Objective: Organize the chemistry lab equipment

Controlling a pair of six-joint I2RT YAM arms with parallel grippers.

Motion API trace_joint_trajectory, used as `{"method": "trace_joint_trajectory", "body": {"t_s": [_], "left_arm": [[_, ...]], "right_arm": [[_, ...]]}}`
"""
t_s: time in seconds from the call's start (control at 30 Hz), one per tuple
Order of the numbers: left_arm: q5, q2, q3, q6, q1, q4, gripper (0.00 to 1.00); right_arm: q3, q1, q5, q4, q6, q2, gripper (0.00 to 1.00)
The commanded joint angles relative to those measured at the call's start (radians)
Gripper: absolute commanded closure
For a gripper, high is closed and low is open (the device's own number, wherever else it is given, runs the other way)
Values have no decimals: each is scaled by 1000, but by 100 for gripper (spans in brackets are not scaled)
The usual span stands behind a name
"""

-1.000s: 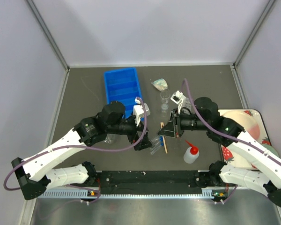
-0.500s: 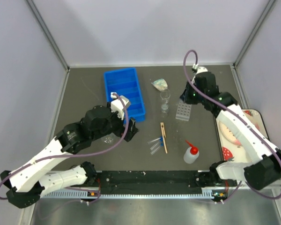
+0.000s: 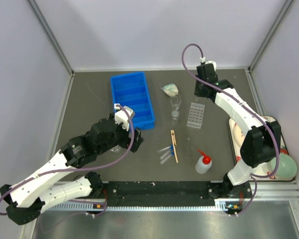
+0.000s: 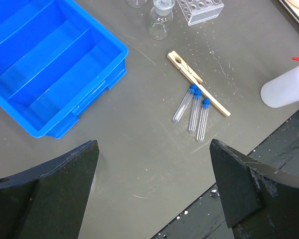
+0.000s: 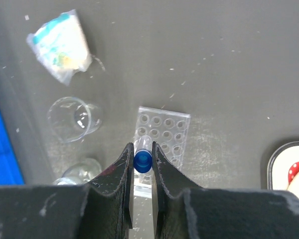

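Observation:
My right gripper (image 5: 142,155) is shut on a blue-capped clear tube (image 5: 142,158), which hangs cap-up above the clear tube rack (image 5: 165,130). Seen from the top, the right gripper (image 3: 201,89) is high over the back of the table, just behind the rack (image 3: 196,115). Three more blue-capped tubes (image 4: 192,109) lie beside the wooden clamp (image 4: 199,84). My left gripper (image 4: 153,149) hangs open over bare table to the left of them, holding nothing. The beaker (image 3: 175,102), a flask (image 3: 175,114) and the white squeeze bottle (image 3: 203,163) stand on the table.
The blue divided bin (image 3: 132,99) sits at the back left, close to my left arm. A crumpled packet (image 3: 169,89) lies behind the beaker. At the right edge the strawberry tray (image 3: 265,122) carries a pale green bowl (image 3: 285,167).
My right arm has swung from the middle of the table to the back, carrying a tube over the rack. The left arm has drawn back to the left, jaws still open.

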Motion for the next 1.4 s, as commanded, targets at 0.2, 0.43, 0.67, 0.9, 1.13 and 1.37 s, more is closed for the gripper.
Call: {"method": "trace_joint_trajectory", "body": {"t_s": [0.2, 0.43, 0.67, 0.9, 1.13, 1.37], "left_arm": [[34, -31, -39, 5, 1, 102, 1], [43, -39, -40, 12, 1, 102, 1], [54, -45, -46, 15, 1, 102, 1], [57, -55, -45, 18, 1, 102, 1], [64, -51, -42, 21, 1, 104, 1], [69, -45, -43, 24, 1, 106, 1]], "right_arm": [[-33, -137, -33, 92, -15, 4, 100], [-87, -145, -36, 115, -8, 6, 100], [-128, -143, -41, 148, 0, 29, 100], [-136, -143, -41, 168, 3, 73, 100], [-136, -143, -41, 184, 3, 105, 100], [-143, -143, -50, 188, 5, 118, 100]]}}
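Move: The right hand already pinches a blue-capped test tube. Its goal, the clear test tube rack, stands about 3 cm ahead, 3 cm to its right and 17 cm below. On the table, the stoppered bottle is some 7 cm to the hand's left and 1 cm ahead, the beaker 6 cm left and 8 cm ahead, the plastic bag 9 cm left and 16 cm ahead. From the empty left hand the rack lies roughly 27 cm ahead and 26 cm to the right. Carry the test tube with the right gripper about 5.5 cm to the right, across to the rack's right-hand side, turning slightly clockwise. Then sink some 7 cm more towards the rack, tipping the fingers a little steeper and keeping the closed grip at the blue cap. ##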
